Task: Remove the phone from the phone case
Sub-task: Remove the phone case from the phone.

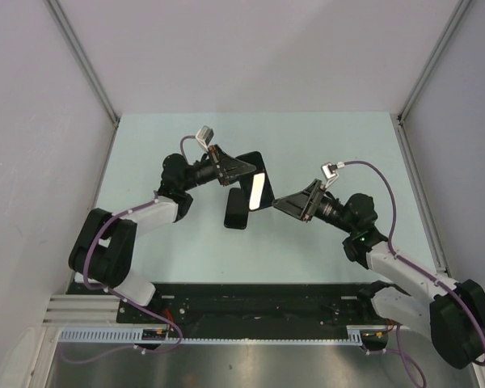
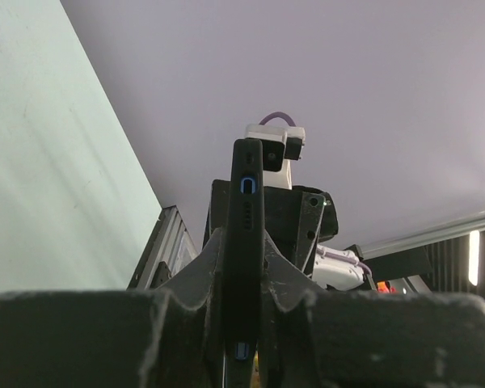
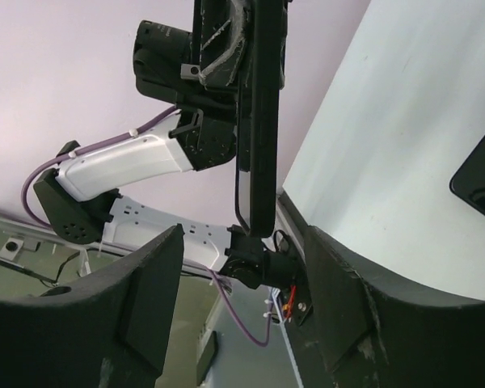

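My left gripper [image 1: 241, 168] is shut on the black phone case [image 2: 246, 234] and holds it roughly flat above the table. The phone [image 1: 259, 190] sits inside the case, and its glossy screen catches the light. Small blue marks show on the case's narrow edge. In the left wrist view the gripper [image 2: 242, 242] has its fingers [image 2: 196, 271] pressed on both flat sides of the case. My right gripper [image 1: 281, 202] is open just short of the case's lower right end. In the right wrist view that end [image 3: 259, 194] hangs beyond the gripper [image 3: 244, 242], with nothing between the jaws.
A second black phone-sized slab [image 1: 237, 208] lies flat on the pale green table [image 1: 331, 145] under the held case; one corner shows in the right wrist view [image 3: 477, 174]. White walls with metal posts [image 1: 81, 56] close the table in. A black rail [image 1: 250, 303] runs between the arm bases.
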Robot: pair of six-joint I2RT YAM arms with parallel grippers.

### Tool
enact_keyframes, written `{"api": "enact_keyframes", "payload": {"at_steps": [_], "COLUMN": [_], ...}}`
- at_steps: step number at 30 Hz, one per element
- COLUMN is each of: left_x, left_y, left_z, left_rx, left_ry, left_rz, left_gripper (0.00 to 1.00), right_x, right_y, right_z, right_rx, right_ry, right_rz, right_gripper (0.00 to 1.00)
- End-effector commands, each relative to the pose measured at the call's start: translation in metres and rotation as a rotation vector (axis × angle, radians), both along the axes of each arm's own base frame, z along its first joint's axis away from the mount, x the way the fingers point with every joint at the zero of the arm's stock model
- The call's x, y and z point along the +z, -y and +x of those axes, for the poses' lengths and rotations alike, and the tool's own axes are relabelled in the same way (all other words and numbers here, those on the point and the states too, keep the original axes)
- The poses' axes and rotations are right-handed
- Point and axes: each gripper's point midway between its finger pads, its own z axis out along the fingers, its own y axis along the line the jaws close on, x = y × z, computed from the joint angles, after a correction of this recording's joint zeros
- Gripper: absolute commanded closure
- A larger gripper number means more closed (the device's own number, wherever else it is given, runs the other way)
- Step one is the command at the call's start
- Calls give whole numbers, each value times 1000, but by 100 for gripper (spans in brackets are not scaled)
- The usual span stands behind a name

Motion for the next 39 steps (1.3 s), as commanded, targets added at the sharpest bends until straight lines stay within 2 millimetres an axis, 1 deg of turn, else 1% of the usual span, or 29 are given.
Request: {"api": "enact_keyframes", "payload": {"at_steps": [1, 2, 3, 4, 6, 7, 9, 16, 17, 18, 19, 20, 21, 22, 23, 24, 25, 26, 28, 30, 32, 34, 35, 37, 38, 39], "left_x": [35, 35, 35, 36, 36, 35, 34, 38, 40, 41, 42, 44, 46, 49, 52, 53, 56, 63, 65, 71, 76, 85, 89, 99, 101, 103], "left_y": [-4, -5, -6, -7, -9, -9, -10, -11, -11, -11, -11, -12, -13, -13, -14, -15, -16, -17, -18, -19, -19, -20, -20, -21, -21, -21], "left_z": [-10, -11, -12, -12, -14, -14, -16, -17, -19, -18, -18, -19, -20, -20, -22, -22, -22, -26, -27, -29, -32, -35, -36, -41, -41, -42], "left_rx": [6, 9, 12, 19, 26, 28, 29, 28, 23, 24, 22, 21, 22, 23, 19, 15, 20, 10, 8, 7, 2, -1, 0, -4, -2, -5], "left_ry": [89, 91, 88, 91, 87, 88, 85, 93, 102, 99, 99, 110, 103, 108, 126, 115, 123, 144, 154, 175, 189, 214, 220, 244, 248, 256], "left_rz": [-74, -77, -80, -84, -88, -90, -92, -110, -117, -123, -128, -139, -153, -165, -184, -199, -216, -242, -252, -260, -266, -279, -285, -301, -305, -308], "left_gripper": [100, 100, 100, 100, 100, 100, 100, 100, 100, 100, 100, 100, 100, 100, 100, 100, 100, 100, 100, 100, 100, 100, 100, 100, 100, 100], "right_x": [22, 22, 27, 23, 27, 25, 27, 30, 39, 37, 39, 50, 53, 49, 53, 54, 58, 61, 76, 86, 102, 112, 120, 127, 135, 137], "right_y": [-10, -11, -13, -15, -17, -17, -18, -13, -11, -9, -8, -4, -2, -4, -2, -2, -3, -3, -2, 1, 5, 8, 10, 13, 15, 15], "right_z": [-2, -2, -2, 0, -1, -1, 0, 2, -1, 1, 1, -3, -3, 1, -1, 2, 1, 1, 0, 0, -1, -1, 0, 1, 2, 3], "right_rx": [24, 29, 34, 36, 40, 40, 41, 19, 25, 12, 13, 25, 22, 23, 28, 13, 10, 4, 2, -2, 1, 1, -4, -3, -9, -6], "right_ry": [57, 54, 64, 50, 53, 44, 49, 33, 50, 41, 43, 71, 69, 48, 57, 46, 50, 56, 83, 96, 111, 101, 104, 86, 91, 85], "right_rz": [76, 83, 105, 104, 139, 148, 175, 268, 307, 322, 342, 393, 423, 432, 457, 470, 480, 489, 520, 547, 589, 623, 649, 685, 706, 718], "right_gripper": [39, 44, 47, 55, 65, 75, 83, 84, 84, 84, 85, 87, 90, 100, 100, 100, 100, 100, 100, 100, 100, 100, 100, 100, 100, 100]}}
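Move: My left hand holds the cased phone in the air by its left edge; the phone's middle lies about 3 cm back and 2 cm right of that hand, at its level. From my open right hand, that middle is some 5 cm ahead and 5 cm left, nearly level, the near right corner coming first. A second black phone lies on the table, roughly 6 cm ahead of my right hand, 13 cm left and 14 cm below. I slide my right hand about 2 cm left and shut its fingers on the near right corner of the cased phone, my left hand keeping its pinch on the opposite edge. Then I tip the right fingertips up, some 20 degrees in all, and the left ones about 10, before both hands rise 3 cm; the left also eases about 2 cm to the left. ##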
